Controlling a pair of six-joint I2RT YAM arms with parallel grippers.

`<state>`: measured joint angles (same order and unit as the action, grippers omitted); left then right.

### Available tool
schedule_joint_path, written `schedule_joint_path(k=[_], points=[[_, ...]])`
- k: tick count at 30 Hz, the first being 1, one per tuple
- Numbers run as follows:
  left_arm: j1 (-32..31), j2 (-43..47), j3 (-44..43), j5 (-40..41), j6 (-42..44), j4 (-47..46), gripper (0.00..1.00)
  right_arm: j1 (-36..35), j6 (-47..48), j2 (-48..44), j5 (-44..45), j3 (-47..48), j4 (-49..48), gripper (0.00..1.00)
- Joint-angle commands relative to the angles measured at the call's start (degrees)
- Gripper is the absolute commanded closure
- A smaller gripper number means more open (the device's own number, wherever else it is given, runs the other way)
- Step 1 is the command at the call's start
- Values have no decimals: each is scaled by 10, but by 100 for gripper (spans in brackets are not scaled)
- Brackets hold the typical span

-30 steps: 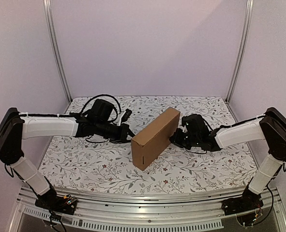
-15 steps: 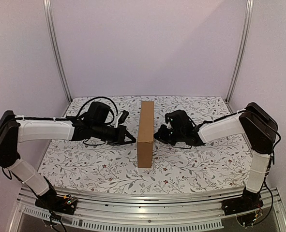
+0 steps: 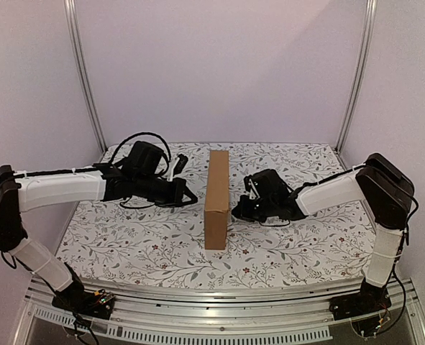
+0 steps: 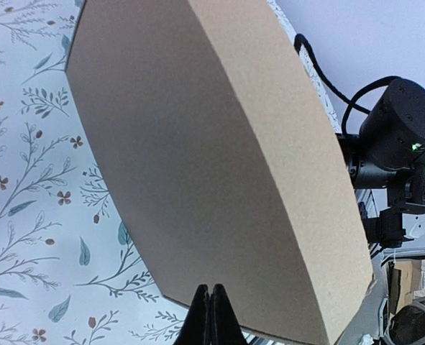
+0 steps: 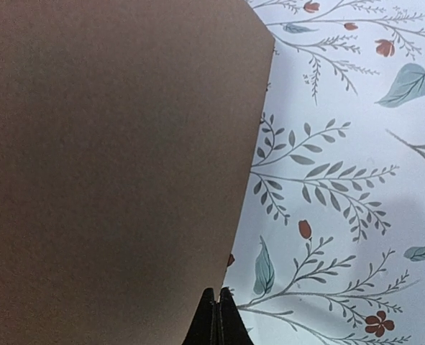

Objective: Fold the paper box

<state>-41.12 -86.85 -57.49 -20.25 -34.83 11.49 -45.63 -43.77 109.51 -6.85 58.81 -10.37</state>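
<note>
The paper box point(image 3: 216, 198) is a closed brown cardboard box standing on a long narrow side in the middle of the table, running front to back. My left gripper point(image 3: 193, 203) is shut and empty, its tip just left of the box with a small gap. In the left wrist view the shut fingers point(image 4: 211, 320) point at the box's broad face point(image 4: 198, 158). My right gripper point(image 3: 235, 213) is shut and empty, its tip close to the box's right face. In the right wrist view the tip point(image 5: 217, 320) sits at the lower edge of the box point(image 5: 111, 165).
The table point(image 3: 126, 244) has a white cloth with a floral print. Aluminium frame posts point(image 3: 83, 79) stand at the back corners, with plain walls behind. The right arm's black wrist point(image 4: 399, 136) shows beyond the box in the left wrist view.
The box has turned from a diagonal to straight front-to-back and stands in the middle. My left gripper has drawn back a little to the left. My right gripper moved in toward the box.
</note>
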Motion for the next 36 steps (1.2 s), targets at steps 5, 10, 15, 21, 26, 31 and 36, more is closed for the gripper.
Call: schedule_joint_path(k=[5,10,15,21,26,31,36], points=[[-1,-25,-36,-11,14,7,100,-3,18,10,-66,-13,9,100],[-1,-33,-46,-20,11,-2,100,-13,7,37,-87,2,-2,100],[-2,-49,-53,-37,4,-16,100,-23,-5,63,-96,28,-9,100],[-10,-66,-69,-56,-8,-32,100,-33,-13,89,-105,56,-10,100],[-27,-79,-87,-56,-14,-34,100,-33,-10,106,-91,61,-10,100],[-39,-84,-92,-54,-17,-32,100,-15,-4,106,-83,31,-12,100],[-40,-82,-87,-47,-15,-26,100,10,6,74,-64,-26,-17,100]])
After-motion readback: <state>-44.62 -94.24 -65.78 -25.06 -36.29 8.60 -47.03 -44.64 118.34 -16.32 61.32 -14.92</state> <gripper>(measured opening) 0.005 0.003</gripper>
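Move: The cardboard box stands on a narrow side between the hands, its long side pointing forward. From the left hand its middle lies about 6 cm to the right, 5 cm ahead and some 6 cm lower; from the right hand it is about 6 cm to the left, 1 cm ahead and roughly 4 cm higher. Both closed grippers are beside its broad faces. Left fingertips push the box's upper part 5 cm right; right hand works down, left and back, low beside it. ##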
